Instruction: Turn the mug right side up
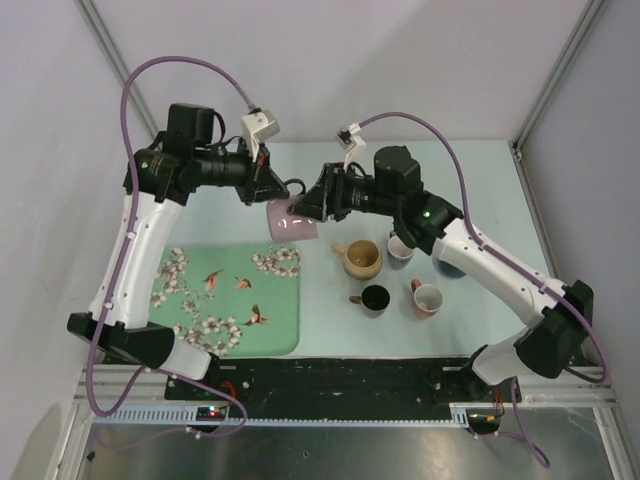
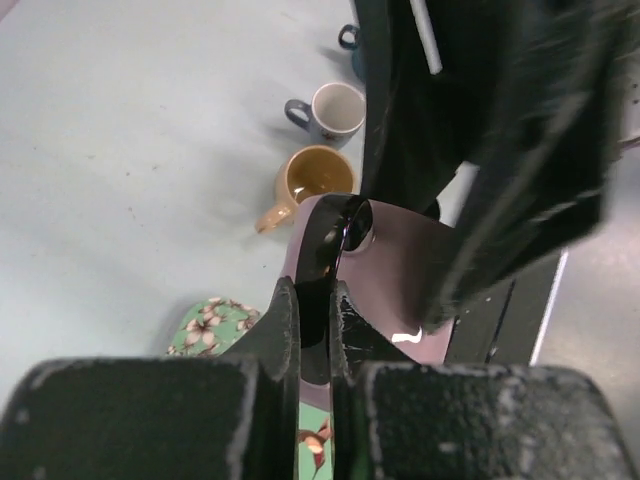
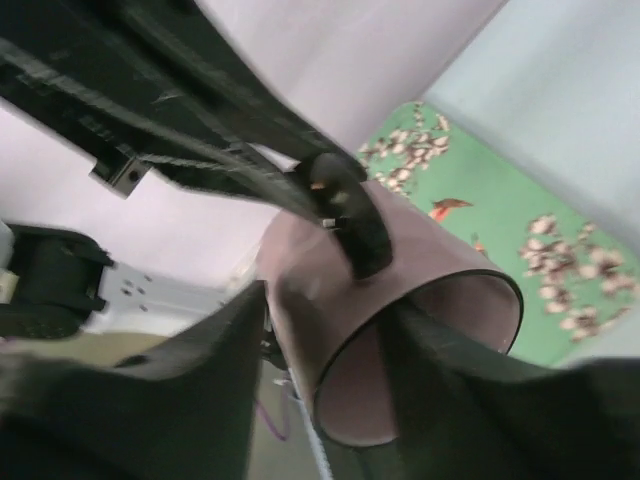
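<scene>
The pink mug (image 1: 290,222) with a black handle hangs in the air between both arms, above the far right corner of the green mat. My left gripper (image 1: 280,196) is shut on the handle (image 2: 327,245), its jaws narrow in the left wrist view (image 2: 312,300). My right gripper (image 1: 306,207) is open and straddles the mug's wall (image 3: 325,300), with one finger inside the mouth and one outside. The mug (image 3: 420,265) lies tilted, its mouth facing the right wrist camera.
A green floral mat (image 1: 230,300) lies at the front left. A tan mug (image 1: 362,259), a grey mug (image 1: 400,247), a black mug (image 1: 374,298) and a salmon mug (image 1: 428,299) stand upright to the right of it.
</scene>
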`<state>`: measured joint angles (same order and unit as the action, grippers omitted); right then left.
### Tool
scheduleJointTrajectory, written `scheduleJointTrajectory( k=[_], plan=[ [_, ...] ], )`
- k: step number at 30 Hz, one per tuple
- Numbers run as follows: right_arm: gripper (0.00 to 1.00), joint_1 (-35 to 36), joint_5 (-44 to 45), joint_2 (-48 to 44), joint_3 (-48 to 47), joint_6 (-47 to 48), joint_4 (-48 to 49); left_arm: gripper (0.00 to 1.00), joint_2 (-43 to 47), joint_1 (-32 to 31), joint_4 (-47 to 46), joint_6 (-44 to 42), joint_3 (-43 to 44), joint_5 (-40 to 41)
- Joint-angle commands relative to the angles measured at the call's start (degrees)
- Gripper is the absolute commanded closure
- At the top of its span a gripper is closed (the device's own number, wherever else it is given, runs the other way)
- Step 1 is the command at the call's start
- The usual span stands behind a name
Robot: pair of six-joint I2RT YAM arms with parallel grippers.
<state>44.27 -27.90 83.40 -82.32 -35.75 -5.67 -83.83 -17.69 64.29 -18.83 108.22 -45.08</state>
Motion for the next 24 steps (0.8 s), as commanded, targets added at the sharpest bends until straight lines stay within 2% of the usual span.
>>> scheduleJointTrajectory(
  k=[1,2,3,4,5,6,9,13,15,17,20,22,24],
  plan=[
    [0.69,1.17,-6.67,2.99,-2.73,-4.21,7.75,1.0,0.78,-1.6,-1.78,3.91,4.2,-6.47],
    [0.84,0.86,-6.35,3.04,-2.7,-4.01,6.97,0.88,0.69,-1.58,-2.01,4.69,4.85,-5.31],
    [0.92,0.49,-5.66,2.54,-2.38,-3.73,5.05,0.69,0.65,-1.52,-2.21,5.26,5.36,-3.93],
    [0.96,-0.27,-4.13,1.89,-2.04,-2.76,3.6,0.35,0.67,-1.41,-2.36,5.71,5.78,-1.4],
    [0.98,-0.87,-2.79,0.64,-1.52,-1.87,1.43,0.18,0.68,-1.26,-2.39,5.99,5.95,0.83],
    [0.99,-1.83,-0.45,-0.37,-1.17,-0.38,-0.4,0.09,0.81,-1.1,-2.4,6.17,6.08,4.1],
    [1.0,-4.62,7.49,-4.12,-0.86,4.75,-8.56,0.02,1.07,-0.66,-2.46,6.24,6.57,16.57],
    [1.0,-11.51,24.78,-7.94,-0.9,12.68,-20.44,0.0,1.48,-0.58,-2.44,3.47,6.23,37.66],
    [1.0,-16.46,31.65,-8.9,-0.77,16.16,-25.82,0.0,1.96,-0.52,-2.4,-0.81,3.4,45.99],
    [1.0,-22.4,35.85,-9.14,-0.19,18.7,-29.86,0.0,2.72,-0.59,-2.37,-5.72,-1.96,52.95],
    [1.0,-31.99,38.84,-8.84,2.11,21.18,-32.94,0.0,3.22,-0.6,-2.4,-13.3,-14.92,61.4],
    [1.0,-39.22,37.97,-8.38,4.46,22.0,-32.63,0.0,2.4,-0.5,-2.98,-16.56,-24.76,65.97],
    [1.0,-46.31,35.54,-7.42,6.76,22.14,-31.57,0.0,1.31,-0.11,-4.12,-16.71,-31.39,66.89]
  ],
)
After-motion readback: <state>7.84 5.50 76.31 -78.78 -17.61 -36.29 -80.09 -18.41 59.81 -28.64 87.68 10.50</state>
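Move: The left hand still holds the pink mug by its handle, the mug's middle about 5 cm back, 2 right and 3 below. From the right hand, its fingers closing at the rim, that middle is some 5 cm left, 2 back and 3 below. Down on the table, roughly 33 cm under the right hand, stand the tan mug 6 cm ahead and 10 right, the black mug 4 back and 13 right, and the grey mug 9 ahead and 19 right. Right pinches the rim; left releases the handle, retreating leftward; right carries the mug about 35 cm right, forward. ##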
